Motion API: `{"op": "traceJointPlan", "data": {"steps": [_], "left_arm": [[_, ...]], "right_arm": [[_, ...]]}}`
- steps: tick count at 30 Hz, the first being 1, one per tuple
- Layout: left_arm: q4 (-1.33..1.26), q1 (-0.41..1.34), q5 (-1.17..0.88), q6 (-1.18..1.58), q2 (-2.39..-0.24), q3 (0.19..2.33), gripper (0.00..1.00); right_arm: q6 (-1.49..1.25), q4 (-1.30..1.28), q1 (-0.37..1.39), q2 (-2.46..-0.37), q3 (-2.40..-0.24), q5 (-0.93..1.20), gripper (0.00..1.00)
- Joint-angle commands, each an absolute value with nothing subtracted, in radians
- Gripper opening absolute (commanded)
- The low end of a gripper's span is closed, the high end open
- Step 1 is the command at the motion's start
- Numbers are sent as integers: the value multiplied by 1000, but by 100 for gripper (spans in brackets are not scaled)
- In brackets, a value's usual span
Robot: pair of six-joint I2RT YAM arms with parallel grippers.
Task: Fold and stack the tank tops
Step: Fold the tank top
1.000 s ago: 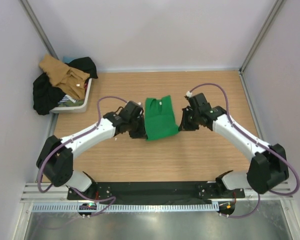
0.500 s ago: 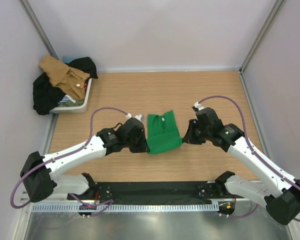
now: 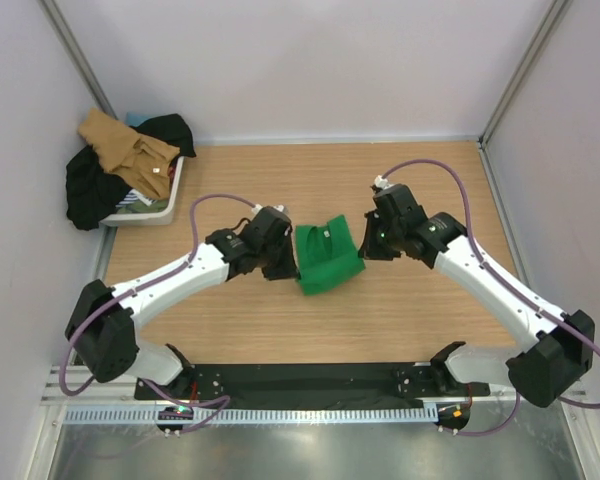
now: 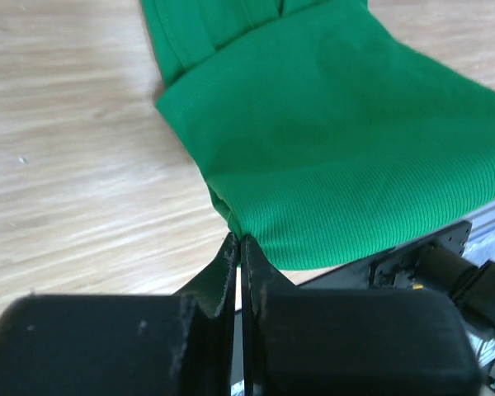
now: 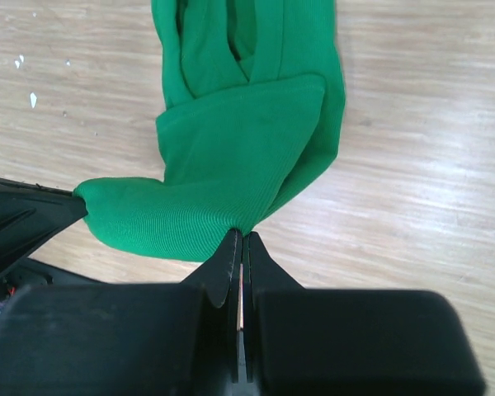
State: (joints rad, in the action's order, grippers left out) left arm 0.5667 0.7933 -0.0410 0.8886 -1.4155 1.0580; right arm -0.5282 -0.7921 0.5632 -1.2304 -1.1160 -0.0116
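The green tank top [image 3: 330, 260] lies mid-table, its near end lifted and doubled back over the strap end [image 5: 231, 49]. My left gripper [image 3: 292, 268] is shut on the left corner of that raised edge [image 4: 256, 223]. My right gripper [image 3: 366, 246] is shut on the right corner [image 5: 231, 219]. In the left wrist view the left gripper [image 4: 238, 241] pinches ribbed green cloth [image 4: 338, 148]; the right gripper [image 5: 239, 237] does the same in its own view. The tan tank top [image 3: 125, 148] lies crumpled on a pile at the far left.
A white bin [image 3: 160, 212] at the far left holds the tan top and black garments [image 3: 90, 190] that spill over its side. Light walls close in the table on the left, back and right. The arms' black base plate [image 3: 320, 378] runs along the near edge.
Both grippers drew the green top toward the near edge, then lifted its near end and carried it back toward the far side, so the cloth now folds over itself.
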Motion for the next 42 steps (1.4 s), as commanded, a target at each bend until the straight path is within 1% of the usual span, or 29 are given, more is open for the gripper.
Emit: {"op": "traceJointPlan", "data": {"steps": [1, 11, 18, 20, 21, 23, 24, 25, 26, 27, 29, 32, 34, 36, 37, 38, 39, 40, 41, 42], "left_arm": [[542, 730, -112, 845, -1442, 1115, 0], [594, 621, -186, 775, -1583, 1302, 0], [614, 513, -230, 733, -1753, 1492, 0], [626, 493, -236, 724, -1843, 1552, 0], [630, 471, -238, 719, -1877, 1619, 0], [635, 450, -267, 713, -2000, 1690, 0], [634, 433, -282, 712, -2041, 1769, 0], [635, 427, -294, 715, -2093, 1813, 0], [635, 414, -316, 718, -2179, 1857, 0], [634, 410, -322, 718, -2228, 1944, 0], [660, 397, -321, 727, -2345, 2037, 0], [669, 382, -325, 733, -2445, 2190, 0], [661, 376, -325, 736, -2480, 2226, 2], [660, 370, -330, 738, -2522, 2267, 7], [661, 367, -334, 738, -2529, 2275, 11], [660, 362, -337, 738, -2536, 2279, 28], [657, 359, -341, 736, -2533, 2275, 42], [652, 354, -338, 733, -2525, 2269, 54], [644, 351, -336, 727, -2510, 2255, 61], [612, 348, -333, 713, -2491, 2215, 71]], "right_arm": [[-489, -769, 537, -1282, -1195, -46, 1], [-433, -727, 405, -1434, -1319, 66, 1], [-422, -701, 325, -1643, -1495, 121, 1], [-425, -686, 302, -1735, -1543, 141, 1], [-431, -686, 290, -1774, -1602, 150, 1], [-429, -683, 269, -1882, -1669, 172, 1], [-433, -690, 262, -1919, -1745, 172, 1], [-434, -693, 252, -1996, -1779, 175, 1], [-440, -690, 242, -2032, -1811, 175, 1], [-448, -692, 238, -2069, -1874, 179, 1], [-462, -678, 218, -2171, -1925, 205, 1], [-474, -667, 206, -2279, -2014, 209, 1], [-486, -654, 199, -2305, -2045, 209, 2], [-500, -614, 190, -2333, -2042, 216, 6], [-500, -601, 189, -2344, -2042, 224, 22], [-500, -592, 190, -2353, -2051, 229, 32], [-497, -589, 190, -2362, -2051, 230, 36], [-499, -589, 189, -2361, -2048, 229, 40], [-497, -581, 189, -2353, -2042, 227, 46], [-495, -569, 187, -2342, -2011, 224, 48]]}}
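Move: Ahead on the table lies the tank top's strap end, where the held hem is to go. It is about 21 cm forward of the left hand, 5 cm to its right and 10 cm below. From the right hand it is some 19 cm forward, 10 cm to the left and 15 cm below. The left strap is about 20 cm straight ahead of the left hand; the right strap is roughly 20 cm ahead of the right hand and 5 cm to its left. Swinging forward together about 30 cm, both hands carry the pinched hem corners out over the straps, slowly at first, then fast. The left rises slightly before dipping to the table, and the right sinks some 14 cm, mostly late, its wrist turning about 15 degrees clockwise and tipping steeper. At the bottom both grippers open and let go of the corners. ##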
